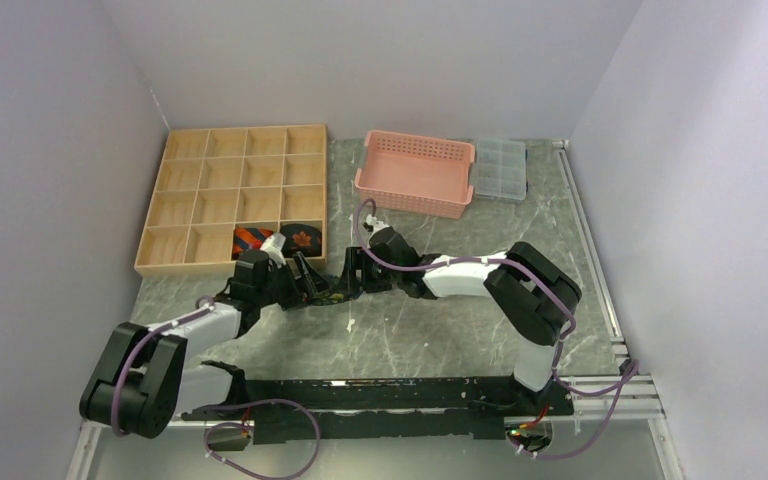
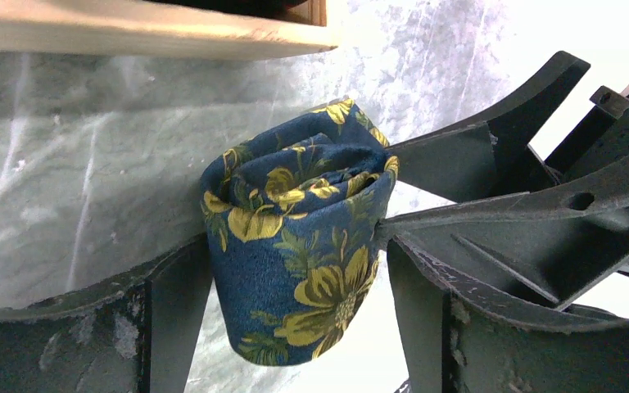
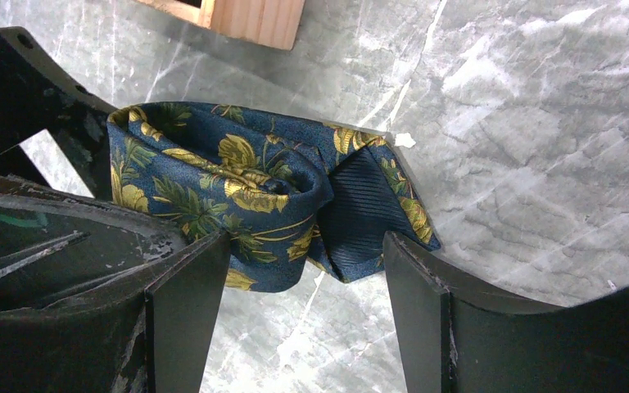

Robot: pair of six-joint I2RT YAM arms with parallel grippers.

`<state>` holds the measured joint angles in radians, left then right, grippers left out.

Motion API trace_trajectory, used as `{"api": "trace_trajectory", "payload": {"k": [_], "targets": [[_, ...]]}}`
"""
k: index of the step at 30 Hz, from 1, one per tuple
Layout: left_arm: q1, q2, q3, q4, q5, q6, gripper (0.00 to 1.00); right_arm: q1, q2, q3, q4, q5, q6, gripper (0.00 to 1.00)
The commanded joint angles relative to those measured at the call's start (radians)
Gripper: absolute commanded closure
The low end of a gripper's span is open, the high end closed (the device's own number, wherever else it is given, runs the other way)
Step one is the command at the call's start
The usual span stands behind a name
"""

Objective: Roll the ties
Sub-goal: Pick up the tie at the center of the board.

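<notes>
The floral tie (image 2: 295,237), dark blue with yellow-green flowers, is rolled into a bundle on the marble tabletop. My left gripper (image 2: 299,286) is shut on it, with a finger pressed against each side. My right gripper (image 3: 303,262) is partly closed, and its fingertips (image 3: 213,246) touch the roll and its loose tail (image 3: 368,213) from the opposite side. In the top view the two grippers (image 1: 310,283) (image 1: 352,272) meet at the tie (image 1: 332,293) in front of the wooden tray. The striped tie (image 1: 252,239) and the leaf tie (image 1: 302,240) sit rolled in the tray's front compartments.
The wooden compartment tray (image 1: 230,195) (image 3: 246,18) stands at the back left, its corner just beyond the grippers. A pink basket (image 1: 415,175) and a clear plastic organizer (image 1: 500,168) are at the back centre. Walls close in on the left, right and back.
</notes>
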<state>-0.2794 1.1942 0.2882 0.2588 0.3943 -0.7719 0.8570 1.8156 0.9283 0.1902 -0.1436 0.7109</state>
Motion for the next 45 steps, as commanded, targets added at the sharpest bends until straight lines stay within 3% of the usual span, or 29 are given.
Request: {"api": "trace_trajectory", "payload": {"k": [1,17,23,28,31,45], "targets": [[-0.006,0.060,0.022,0.089,0.054,0.005,0.19,-0.022,0.021,-0.049,-0.053,0.041,-0.007,0.27],[-0.020,0.090,0.019,0.151,0.079,0.010,0.34,-0.034,0.020,-0.070,-0.032,0.026,0.000,0.27],[-0.030,0.104,0.027,0.150,0.074,0.010,0.25,-0.033,0.016,-0.073,-0.034,0.026,0.000,0.27],[-0.038,0.115,0.036,0.149,0.073,0.017,0.26,-0.033,0.021,-0.071,-0.032,0.023,0.001,0.27],[-0.041,0.117,0.036,0.148,0.076,0.020,0.33,-0.033,0.022,-0.072,-0.031,0.023,0.002,0.27],[-0.041,0.070,0.058,0.060,0.068,0.044,0.87,-0.033,-0.042,-0.060,-0.055,0.025,0.003,0.26]]}}
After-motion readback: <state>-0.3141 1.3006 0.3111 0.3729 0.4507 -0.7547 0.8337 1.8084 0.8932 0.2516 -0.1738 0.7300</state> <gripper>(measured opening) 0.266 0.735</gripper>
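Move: The rolled blue tie stands just off the left hand's open fingertips, about 3 cm to its right, 1 cm ahead and 1 cm lower. In the wooden tray, the maple-leaf tie is some 10 cm ahead of the left hand and 2 cm to its left, the striped tie level with that and 11 cm left. From the right hand, the blue roll lies roughly 4 cm left, 1 cm ahead and slightly below. The left hand edges about 2 cm right onto the blue roll, then closes its fingers and pinches the roll. ##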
